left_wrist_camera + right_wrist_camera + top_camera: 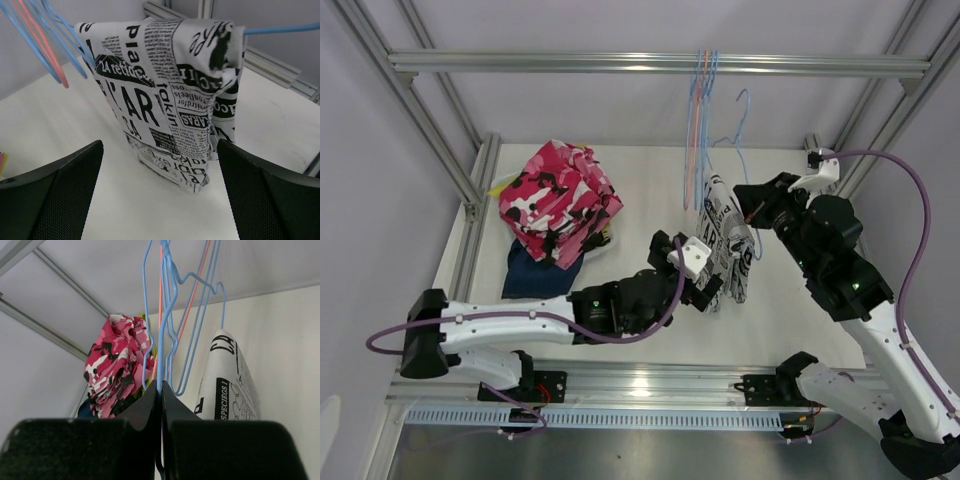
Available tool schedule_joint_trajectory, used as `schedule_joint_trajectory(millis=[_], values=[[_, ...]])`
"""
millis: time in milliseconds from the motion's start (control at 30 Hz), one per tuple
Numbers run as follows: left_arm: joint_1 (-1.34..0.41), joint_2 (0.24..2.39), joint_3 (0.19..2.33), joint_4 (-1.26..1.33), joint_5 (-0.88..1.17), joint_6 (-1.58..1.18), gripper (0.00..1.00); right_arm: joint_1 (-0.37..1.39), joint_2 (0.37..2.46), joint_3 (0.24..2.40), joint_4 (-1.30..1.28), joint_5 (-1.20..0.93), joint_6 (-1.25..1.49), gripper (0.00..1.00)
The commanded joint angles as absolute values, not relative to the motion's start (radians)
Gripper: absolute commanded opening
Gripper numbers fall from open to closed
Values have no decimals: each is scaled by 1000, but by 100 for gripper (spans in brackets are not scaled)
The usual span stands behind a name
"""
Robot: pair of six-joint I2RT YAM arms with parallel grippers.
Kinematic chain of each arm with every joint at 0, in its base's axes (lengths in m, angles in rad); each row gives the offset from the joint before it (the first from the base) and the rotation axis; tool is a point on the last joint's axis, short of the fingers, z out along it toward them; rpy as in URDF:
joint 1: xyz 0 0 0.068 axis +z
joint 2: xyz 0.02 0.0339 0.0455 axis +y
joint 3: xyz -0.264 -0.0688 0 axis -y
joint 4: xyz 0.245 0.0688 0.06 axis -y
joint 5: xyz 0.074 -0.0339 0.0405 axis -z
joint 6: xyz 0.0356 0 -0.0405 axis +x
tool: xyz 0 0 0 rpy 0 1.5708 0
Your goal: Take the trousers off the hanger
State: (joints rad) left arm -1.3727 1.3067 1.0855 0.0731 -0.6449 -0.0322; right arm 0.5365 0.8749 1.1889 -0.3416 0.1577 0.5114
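Observation:
White trousers with black newspaper lettering (728,245) (170,100) (227,385) hang folded over a blue wire hanger (280,29). Their lower hem hangs above the white table. My right gripper (754,213) (160,390) is shut on that hanger's blue wire, to the right of the cloth. At the trousers' lower end my left gripper (712,290) (160,190) stands wide open. Its two black fingers (55,195) sit either side of the hem and short of it, with nothing between them.
Several bare blue and pink hangers (703,100) (45,45) (170,315) hang from the top rail (570,62). At the back left lies a pile: pink-red patterned trousers (560,200) (115,370) on top, a navy pair (540,272) below, a yellow edge (500,188). Frame posts border the table.

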Motion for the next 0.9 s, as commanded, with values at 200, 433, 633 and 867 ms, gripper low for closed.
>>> schedule_joint_trajectory(millis=[200,433,633,867], values=[[-1391,1428,1153,330,-765,110,99,640,839,1203,-248,391,498,0],[-1397,1529,1229,362,-752,149,99,646,775,1189,-261,403,514,0],[-1410,1594,1272,348,-745,144,99,644,755,1181,-268,396,508,0],[-1405,1660,1299,383,-764,172,99,646,723,1174,-282,380,512,0]])
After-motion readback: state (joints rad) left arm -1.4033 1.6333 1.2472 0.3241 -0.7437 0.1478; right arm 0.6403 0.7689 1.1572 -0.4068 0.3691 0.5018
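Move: The black-and-white trousers, hanging folded over the blue hanger that the right hand grips, lie about 8 cm ahead of the left hand, 7 cm to its right and a little below. That hanger's near lower corner is roughly 12 cm right and 2 cm ahead. The empty hangers on the rail hang some 14 cm straight ahead, higher up. From the right hand the trousers are around 4 cm ahead, 3 cm left and 10 cm below. The open left hand shifts about 7 cm right beside the trousers; the right draws its hanger 3 cm back and right. ##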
